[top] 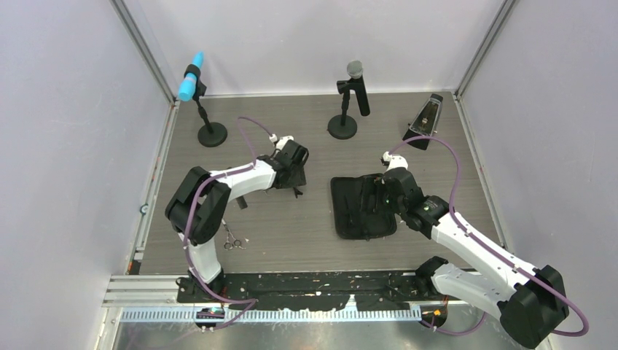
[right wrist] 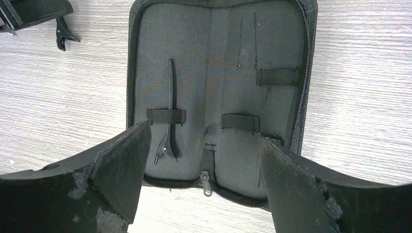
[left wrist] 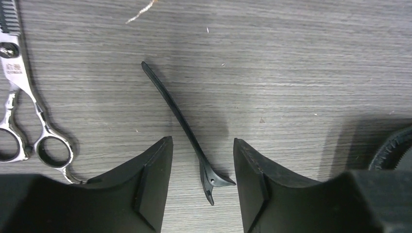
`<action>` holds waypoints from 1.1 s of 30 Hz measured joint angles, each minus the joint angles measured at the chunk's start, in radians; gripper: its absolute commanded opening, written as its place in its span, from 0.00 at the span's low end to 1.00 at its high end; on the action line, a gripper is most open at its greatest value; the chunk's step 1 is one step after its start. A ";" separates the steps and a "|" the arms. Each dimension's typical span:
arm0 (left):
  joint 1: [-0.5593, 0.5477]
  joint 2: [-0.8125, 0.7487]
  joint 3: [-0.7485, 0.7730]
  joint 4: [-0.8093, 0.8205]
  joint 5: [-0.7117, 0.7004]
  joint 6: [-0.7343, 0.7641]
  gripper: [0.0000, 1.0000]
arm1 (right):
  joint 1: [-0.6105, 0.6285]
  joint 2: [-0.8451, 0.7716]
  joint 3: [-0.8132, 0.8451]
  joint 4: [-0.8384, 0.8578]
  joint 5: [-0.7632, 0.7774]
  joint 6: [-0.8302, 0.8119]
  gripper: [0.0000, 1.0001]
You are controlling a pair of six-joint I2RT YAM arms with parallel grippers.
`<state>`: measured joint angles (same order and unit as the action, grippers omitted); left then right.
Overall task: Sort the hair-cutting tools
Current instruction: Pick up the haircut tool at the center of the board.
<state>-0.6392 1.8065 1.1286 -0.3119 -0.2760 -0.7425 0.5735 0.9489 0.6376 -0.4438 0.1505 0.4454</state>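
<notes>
A thin black hair clip (left wrist: 170, 104) lies flat on the grey table. My left gripper (left wrist: 202, 143) is open and low over it, one finger on each side of the clip's hinged end, neither touching. Silver scissors (left wrist: 19, 97) lie just left of that gripper, and a second pair of scissors (top: 233, 240) lies near the left arm's base. The black zip case (right wrist: 228, 63) lies opened flat, with another hair clip (right wrist: 170, 97) tucked under an elastic strap (right wrist: 166, 116) on its left half. My right gripper (right wrist: 204, 133) hangs open above the case's near edge, holding nothing.
Two microphones on round bases stand at the back, a blue-tipped microphone (top: 193, 84) and a grey-headed microphone (top: 353, 80). A dark wedge-shaped object (top: 426, 120) sits at the back right. White walls enclose the table on three sides. The case's zip pull (right wrist: 207, 180) lies near my right fingers.
</notes>
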 measured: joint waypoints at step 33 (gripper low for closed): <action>-0.062 -0.584 -0.451 0.471 0.471 0.125 0.00 | 0.003 -0.091 -0.069 0.251 -0.351 0.074 0.85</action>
<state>-0.7010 1.2221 0.6773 0.1589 0.1951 -0.6178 0.5770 0.8581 0.5686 -0.1932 -0.2001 0.5194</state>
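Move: Just ahead of the left hand and some 2 cm below lies the hair clip at the board's center, its middle about 2 cm forward and 1 cm left, its lever end between the open fingers. The thinning scissors lie about 11 cm left and 5 cm forward, the comb roughly 17 cm left and 1 cm forward, the open case some 21 cm right and 6 cm back. From the right hand, the clip is about 24 cm left, 11 cm forward and 9 cm below. Sinking about 1 cm while easing back, the left hand shuts its half-open fingers on the clip near its lever end, draws back, then lifts it some 14 cm, going back and right and swinging the fingertips rightward, towards the right hand. Late on, the right hand, still wide open, rises off to the left towards the clip, about 7 cm over, its fingers swinging left. ##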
